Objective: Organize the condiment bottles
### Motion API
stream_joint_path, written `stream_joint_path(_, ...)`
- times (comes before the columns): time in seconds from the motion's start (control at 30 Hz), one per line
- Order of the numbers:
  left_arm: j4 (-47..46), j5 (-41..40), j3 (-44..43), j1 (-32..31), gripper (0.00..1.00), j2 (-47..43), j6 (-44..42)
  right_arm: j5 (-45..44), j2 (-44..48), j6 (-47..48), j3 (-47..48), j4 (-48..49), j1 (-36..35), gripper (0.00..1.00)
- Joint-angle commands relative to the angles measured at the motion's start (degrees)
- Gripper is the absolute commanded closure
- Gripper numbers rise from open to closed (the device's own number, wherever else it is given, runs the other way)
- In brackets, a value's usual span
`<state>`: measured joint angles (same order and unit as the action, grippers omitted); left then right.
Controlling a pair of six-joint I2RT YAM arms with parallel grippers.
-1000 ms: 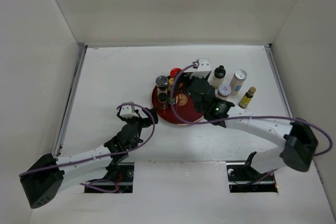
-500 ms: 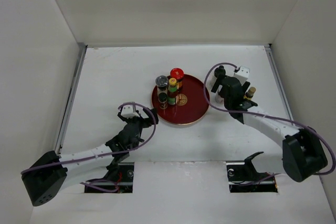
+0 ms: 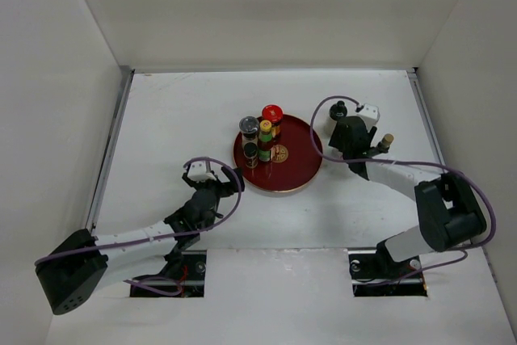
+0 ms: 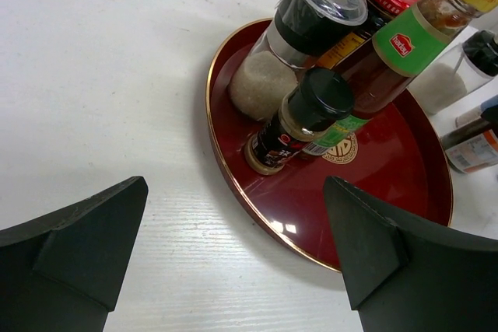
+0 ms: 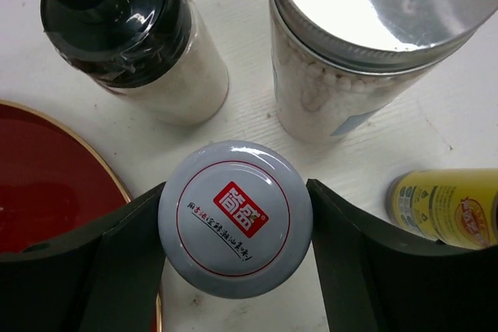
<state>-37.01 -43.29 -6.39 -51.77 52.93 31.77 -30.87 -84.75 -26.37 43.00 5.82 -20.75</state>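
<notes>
In the right wrist view, my right gripper is shut on a white-capped jar with a red logo; both fingers press the cap's sides. It stands on the table beside the red tray. A black-capped shaker, a silver-lidded jar and a yellow-labelled bottle stand close around it. On the tray are a red-capped jar, a clear-topped grinder, a yellow-capped bottle and a small black-capped bottle. My left gripper is open and holds nothing, just off the tray's near left rim.
The right arm curves in from the near right, and its wrist hides the white-capped jar from above. White walls close the table on the left, back and right. The left arm lies low along the near left.
The right gripper left the tray, swung right to the bottles beside it, came down over the white-capped jar and closed on it. The left arm stayed still.
</notes>
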Motion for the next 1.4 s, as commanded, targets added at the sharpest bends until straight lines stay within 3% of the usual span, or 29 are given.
stream_joint_path(0.0,-2.7,0.4,-1.2,0.3,0.0,0.1,0.8,-4.1,6.5,1.3,0.2,6.7,-2.6,0.45)
stream_joint_path(0.13,-2.9,0.0,-0.9,0.5,0.0,-0.9,0.8,-6.1,14.5,2.8,0.6,4.1,-8.2,0.49)
stream_joint_path(0.27,-2.8,-0.2,-0.3,0.7,0.0,-2.4,0.9,-5.3,15.9,0.0,2.6,2.1,-16.4,0.49)
stream_joint_path(0.5,-2.3,-1.9,1.9,2.7,0.0,-7.0,1.8,-6.9,3.7,-2.9,6.3,7.5,-32.2,0.47)
stream_joint_path(0.73,-1.9,-0.8,1.2,2.9,0.0,-5.0,2.5,-8.4,-6.4,-3.0,12.7,7.4,-37.6,0.44)
stream_joint_path(0.8,-1.9,-0.3,1.4,2.9,0.0,-5.8,2.5,-9.6,-7.9,-2.9,13.1,7.0,-38.8,0.36)
stream_joint_path(0.9,-1.9,-0.1,1.5,3.1,0.0,-5.6,2.7,-10.6,-7.4,-3.0,12.7,6.4,-39.0,0.13)
stream_joint_path(1.0,-1.9,0.1,1.5,3.1,0.0,-5.8,2.7,-10.6,-2.5,-2.8,10.4,6.3,-39.0,0.04)
stream_joint_path(1.1,-1.9,-0.2,1.6,3.1,0.0,-6.3,2.7,-10.2,5.6,-2.1,6.4,5.9,-36.1,0.01)
stream_joint_path(1.2,-1.9,0.0,1.6,2.9,0.0,-6.7,2.7,-7.6,11.1,-1.9,3.4,5.3,-28.7,0.0)
stream_joint_path(1.37,-2.7,-0.5,2.4,2.7,0.0,-7.8,2.8,-5.8,7.4,-1.1,8.5,2.5,-15.2,0.0)
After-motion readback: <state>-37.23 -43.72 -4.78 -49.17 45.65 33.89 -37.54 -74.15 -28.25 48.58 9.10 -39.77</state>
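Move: At the right hand, the white-lidded jar is already gripped, still standing on the table; its free spot on the red tray lies about 25 cm to the left, 9 cm back and 5 cm lower. From that hand, the small black-capped bottle is 32 cm left and 3 back, the green-label bottle 27 left and 1 back, the white bottle with the black top 7 ahead and 4 left. From the left hand, the spot is some 17 cm right, 4 ahead. Lifting the white-lidded jar about 9 cm, the right hand swings it left and somewhat back over the tray rim, turning some 30 degrees counter-clockwise, and lowers it onto the tray's near part. The fingers open and let go; the empty hand rises, then heads back right and forward, unwinding the turn. The open left hand eases a couple of centimetres up and left. ##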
